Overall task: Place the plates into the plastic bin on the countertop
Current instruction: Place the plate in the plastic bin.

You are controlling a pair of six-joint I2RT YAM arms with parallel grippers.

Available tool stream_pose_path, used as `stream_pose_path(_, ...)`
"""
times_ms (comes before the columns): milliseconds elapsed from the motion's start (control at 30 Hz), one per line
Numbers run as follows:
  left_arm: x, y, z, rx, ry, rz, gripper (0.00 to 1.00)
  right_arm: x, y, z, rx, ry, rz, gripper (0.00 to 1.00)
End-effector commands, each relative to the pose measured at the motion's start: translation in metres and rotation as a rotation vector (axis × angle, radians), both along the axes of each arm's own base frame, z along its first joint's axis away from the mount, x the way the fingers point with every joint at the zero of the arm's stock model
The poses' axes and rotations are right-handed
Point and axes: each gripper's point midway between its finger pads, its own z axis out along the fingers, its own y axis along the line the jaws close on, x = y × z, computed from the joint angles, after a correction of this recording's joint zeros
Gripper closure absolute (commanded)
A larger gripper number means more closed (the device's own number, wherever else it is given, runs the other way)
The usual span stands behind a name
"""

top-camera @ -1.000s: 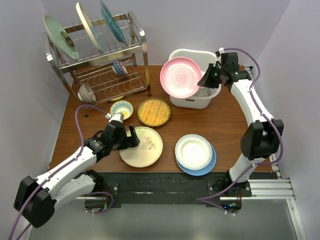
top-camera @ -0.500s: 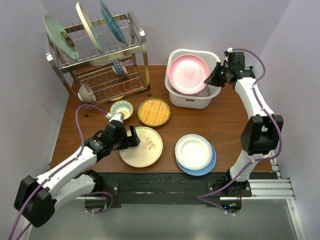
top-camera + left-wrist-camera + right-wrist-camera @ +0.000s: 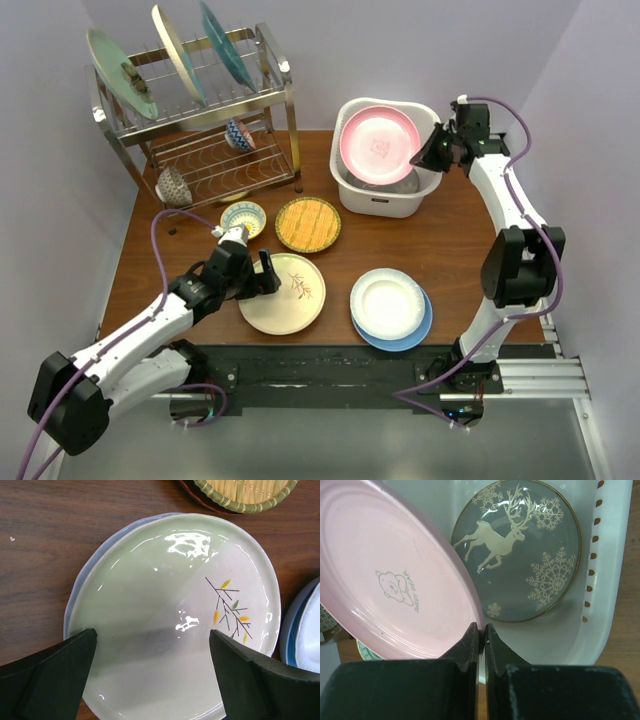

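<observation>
My right gripper (image 3: 432,152) (image 3: 481,628) is shut on the rim of a pink plate (image 3: 378,145) (image 3: 395,580). The plate hangs tilted over the white plastic bin (image 3: 390,208) (image 3: 610,580). A grey plate with a white reindeer (image 3: 530,550) lies flat on the bin's floor. My left gripper (image 3: 262,275) (image 3: 152,635) stands open just above a cream plate with a twig pattern (image 3: 282,293) (image 3: 175,615), one finger on each side of its near part. A pale blue rim shows under that plate's left edge.
A yellow woven-look plate (image 3: 308,223) lies mid-table, with a small patterned bowl (image 3: 243,217) to its left. A white plate (image 3: 388,300) sits on a blue one (image 3: 415,335) at the front right. The steel wire rack (image 3: 200,150) at the back left holds three upright plates and bowls.
My right gripper has carried the pink plate to the right and slightly back, from over the bin's left rim to over its inside. The left arm has not moved.
</observation>
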Motion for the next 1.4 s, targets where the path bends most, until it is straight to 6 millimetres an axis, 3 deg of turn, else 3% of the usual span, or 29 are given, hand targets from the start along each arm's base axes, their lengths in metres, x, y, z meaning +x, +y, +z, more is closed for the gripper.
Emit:
stream_pose_path(0, -0.001, 0.002, -0.003, 0.005, -0.003, -0.011, 0.0, 0.023, -0.007, 0.019, 0.002, -0.079, -0.042, 1.0)
stream_pose_path(400, -0.003, 0.003, -0.005, 0.01, 0.005, -0.015, 0.0, 0.04, -0.019, 0.001, -0.047, -0.048, -0.083, 1.0)
stream_pose_path(867, -0.002, 0.003, -0.003, 0.02, 0.004, -0.021, 0.0, 0.048, -0.031, -0.02, -0.109, -0.023, -0.122, 1.0)
stream_pose_path(1367, -0.001, 0.002, -0.001, 0.024, -0.001, -0.032, 0.0, 0.061, -0.02, -0.044, -0.13, 0.024, -0.103, 0.98)
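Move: The bin that the pink plate is going into has its middle about 5 cm ahead of the right hand, 5 cm left and some 13 cm below; the grey plate on its floor lies roughly 5 cm ahead, 3 cm left and 17 cm down. The woven basket sits about 11 cm back, 21 cm left and 18 cm below. From the idle left hand the bin is some 30 cm ahead and 26 cm right, about level. The pink plate, still pinched at its right edge by the right hand's shut fingers, is lowered about 8 cm into the bin over the grey plate, and carried some 5 cm forward and a little right towards the bin's right wall. The descent comes in two steps, with a near-level shift right between; the wrist tips slightly downward and turns a little clockwise. ##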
